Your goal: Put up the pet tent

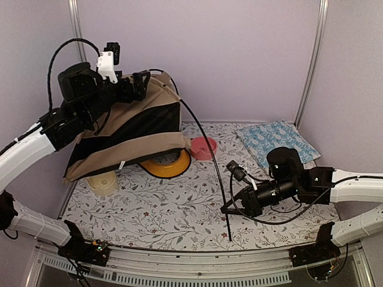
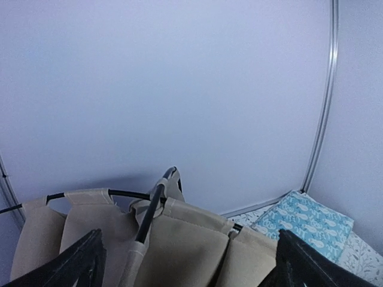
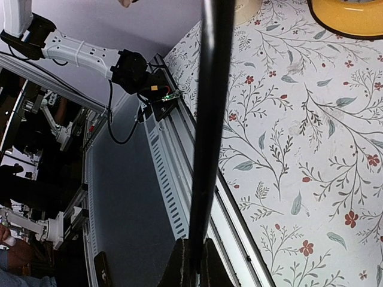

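The pet tent [image 1: 128, 128], tan canvas with black trim, sags at the back left of the mat and partly rests on a feeder. My left gripper [image 1: 141, 84] is open at the tent's top edge. In the left wrist view its fingers [image 2: 72, 263] stand wide apart around the fabric sleeves [image 2: 191, 251], touching nothing, just below the point where two black poles cross [image 2: 154, 200]. One thin black pole [image 1: 209, 155] arcs from the tent top down to the mat near the front edge. My right gripper [image 1: 230, 208] is shut on this pole [image 3: 209, 119] low down, its fingertips [image 3: 179, 266] pinching it.
A yellow feeder [image 1: 167, 166] sticks out from under the tent, with a pink bowl [image 1: 203, 147] beside it. A cream container [image 1: 103, 182] stands at the tent's front left corner. A blue patterned cushion [image 1: 278, 141] lies at the back right. Walls enclose the floral mat [image 1: 179, 209].
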Controlling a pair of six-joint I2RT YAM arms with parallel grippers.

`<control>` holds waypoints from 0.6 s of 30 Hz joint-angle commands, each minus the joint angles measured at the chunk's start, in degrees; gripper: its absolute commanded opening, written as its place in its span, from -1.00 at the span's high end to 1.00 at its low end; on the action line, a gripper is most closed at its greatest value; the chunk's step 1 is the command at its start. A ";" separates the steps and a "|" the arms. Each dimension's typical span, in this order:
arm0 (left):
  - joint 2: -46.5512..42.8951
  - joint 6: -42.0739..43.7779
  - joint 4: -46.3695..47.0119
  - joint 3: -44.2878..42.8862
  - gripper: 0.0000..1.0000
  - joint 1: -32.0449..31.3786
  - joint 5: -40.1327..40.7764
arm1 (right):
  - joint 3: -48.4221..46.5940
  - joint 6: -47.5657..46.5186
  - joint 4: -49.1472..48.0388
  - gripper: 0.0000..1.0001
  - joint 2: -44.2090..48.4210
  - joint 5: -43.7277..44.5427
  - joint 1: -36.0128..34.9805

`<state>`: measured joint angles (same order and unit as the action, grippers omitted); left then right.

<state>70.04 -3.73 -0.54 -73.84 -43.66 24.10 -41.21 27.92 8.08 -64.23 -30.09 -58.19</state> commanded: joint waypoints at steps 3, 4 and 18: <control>-1.25 -2.73 -10.00 -13.65 -0.98 1.38 -2.39 | 1.66 2.73 -6.86 1.00 5.31 4.35 -0.42; -0.96 -2.57 -10.88 -15.46 -0.98 1.38 -2.79 | 1.97 3.05 -7.35 1.00 6.26 4.94 -0.42; -1.40 -12.80 -15.66 -8.33 -0.42 -7.31 -4.22 | -0.63 4.34 -13.13 1.00 7.81 5.84 -0.39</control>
<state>70.13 -10.83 -13.82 -96.05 -44.62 16.88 -38.63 33.19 1.54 -55.66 -24.05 -58.50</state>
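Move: The left hand is open and empty behind the pet tent's pole hub, which lies about 10 cm ahead, 3 cm to its right and 3 cm lower. The tent's body sags some 15 cm below the hand, about 5 cm back and 5 cm left. The pink bowl is on the table roughly 11 cm farther out than the hand and 27 cm right. From the right hand, which holds the black pole, the hub is about 33 cm ahead, 32 cm left and 22 cm higher. Still pinching the black pole between shut fingers, the right hand lifts it about 5 cm and tips its fingertips up some 10 degrees. Meanwhile the empty left hand climbs quickly clear of the pet tent, some 14 cm up and 5 cm back, veering a little left before easing back right, then starts down by about 2 cm as its fingers close by roughly a quarter on nothing. ##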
